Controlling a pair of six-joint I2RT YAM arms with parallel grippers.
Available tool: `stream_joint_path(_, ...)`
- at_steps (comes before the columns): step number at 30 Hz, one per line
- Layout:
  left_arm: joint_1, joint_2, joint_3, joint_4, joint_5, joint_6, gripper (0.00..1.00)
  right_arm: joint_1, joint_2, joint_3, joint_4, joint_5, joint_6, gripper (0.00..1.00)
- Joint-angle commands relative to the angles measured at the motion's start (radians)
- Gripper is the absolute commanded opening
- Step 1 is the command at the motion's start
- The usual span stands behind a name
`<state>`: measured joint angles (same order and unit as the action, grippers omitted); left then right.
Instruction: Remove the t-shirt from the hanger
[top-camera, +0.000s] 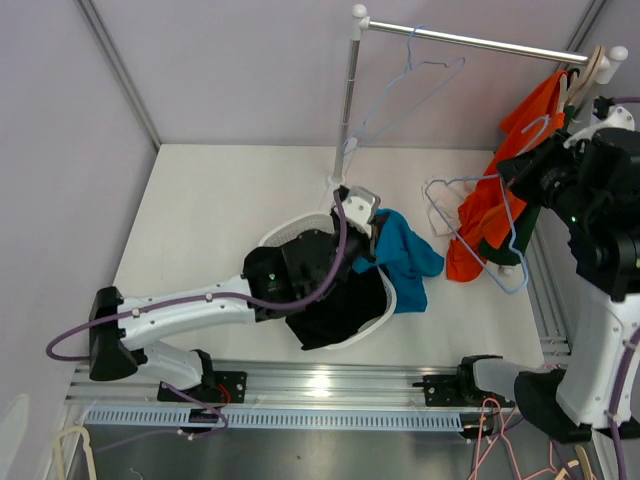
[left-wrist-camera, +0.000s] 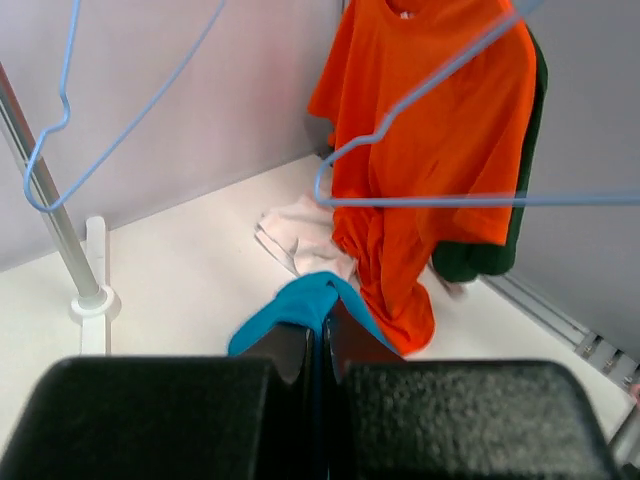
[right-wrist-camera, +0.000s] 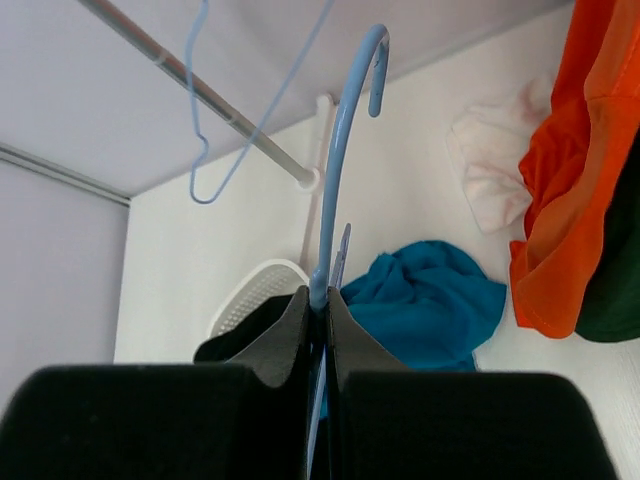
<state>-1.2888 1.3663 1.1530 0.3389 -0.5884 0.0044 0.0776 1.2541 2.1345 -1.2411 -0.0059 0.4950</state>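
The teal t-shirt (top-camera: 408, 258) hangs in the air from my left gripper beside the basket, off the hanger. My left gripper (top-camera: 374, 232) is shut on a fold of it, seen pinched between the jaws in the left wrist view (left-wrist-camera: 320, 335), where the teal shirt (left-wrist-camera: 300, 300) drapes over the fingertips. My right gripper (top-camera: 516, 172) is shut on the neck of a bare light-blue wire hanger (top-camera: 497, 245), held in the air at the right. In the right wrist view the gripper (right-wrist-camera: 318, 300) clamps the hanger (right-wrist-camera: 340, 150), with the teal shirt (right-wrist-camera: 432, 305) below.
A white basket (top-camera: 290, 232) with black clothing sits under my left arm. An orange shirt (top-camera: 497, 195) and a dark green garment (left-wrist-camera: 500, 250) hang at the right end of the clothes rail (top-camera: 480, 42). A second empty blue hanger (top-camera: 405, 80) hangs on the rail. A white cloth (left-wrist-camera: 300, 235) lies on the table.
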Motion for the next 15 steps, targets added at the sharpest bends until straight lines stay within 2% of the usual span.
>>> stream_joint_path(1,0.049,-0.021,0.170,-0.419,0.117,-0.155,0.01,0.008,-0.042,0.016,0.040,-0.002,-0.022,0.00)
stream_joint_path(7,0.078,-0.064,0.449,-0.534,0.170,-0.061,0.01,0.008,-0.061,-0.022,0.144,0.078,-0.059,0.00)
stream_joint_path(11,0.094,-0.024,0.663,-0.583,0.167,-0.006,0.01,0.007,-0.070,-0.085,0.273,0.058,-0.065,0.00)
stream_joint_path(12,0.104,-0.013,0.713,-0.577,0.168,0.049,0.01,0.008,-0.068,-0.093,0.291,0.058,-0.067,0.00)
stream_joint_path(13,0.114,0.016,0.811,-0.578,0.167,0.063,0.01,0.007,-0.064,-0.100,0.320,0.057,-0.076,0.00)
stream_joint_path(15,0.160,0.056,0.888,-0.622,0.195,0.083,0.01,0.008,-0.062,-0.114,0.350,0.057,-0.085,0.00)
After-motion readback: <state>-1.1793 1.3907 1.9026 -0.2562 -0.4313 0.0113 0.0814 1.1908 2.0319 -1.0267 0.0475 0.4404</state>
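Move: The left hand already has the blue t-shirt, just off its hanger. The basket it is bound for lies about 11 cm to this hand's left, 2 cm ahead and some 31 cm below, with the black t-shirt in it 12 cm left, level fore-and-aft and 31 cm down. The held hanger is about 14 cm to the right at the same height, the rack hanger some 28 cm ahead and 3 cm right. From the right hand, the basket is about 29 cm left, 3 cm back, 42 cm below. Fingers kept shut on the blue t-shirt, the left hand hoists it about 20 cm almost straight up, gathering speed and swinging some 6 cm left, away from the held hanger, mostly in the later part of the lift. The right hand keeps its pinch on the empty hanger, draws back about 3 cm while rising 3 cm, then comes forward again as its fingers tip up some 10 degrees. ##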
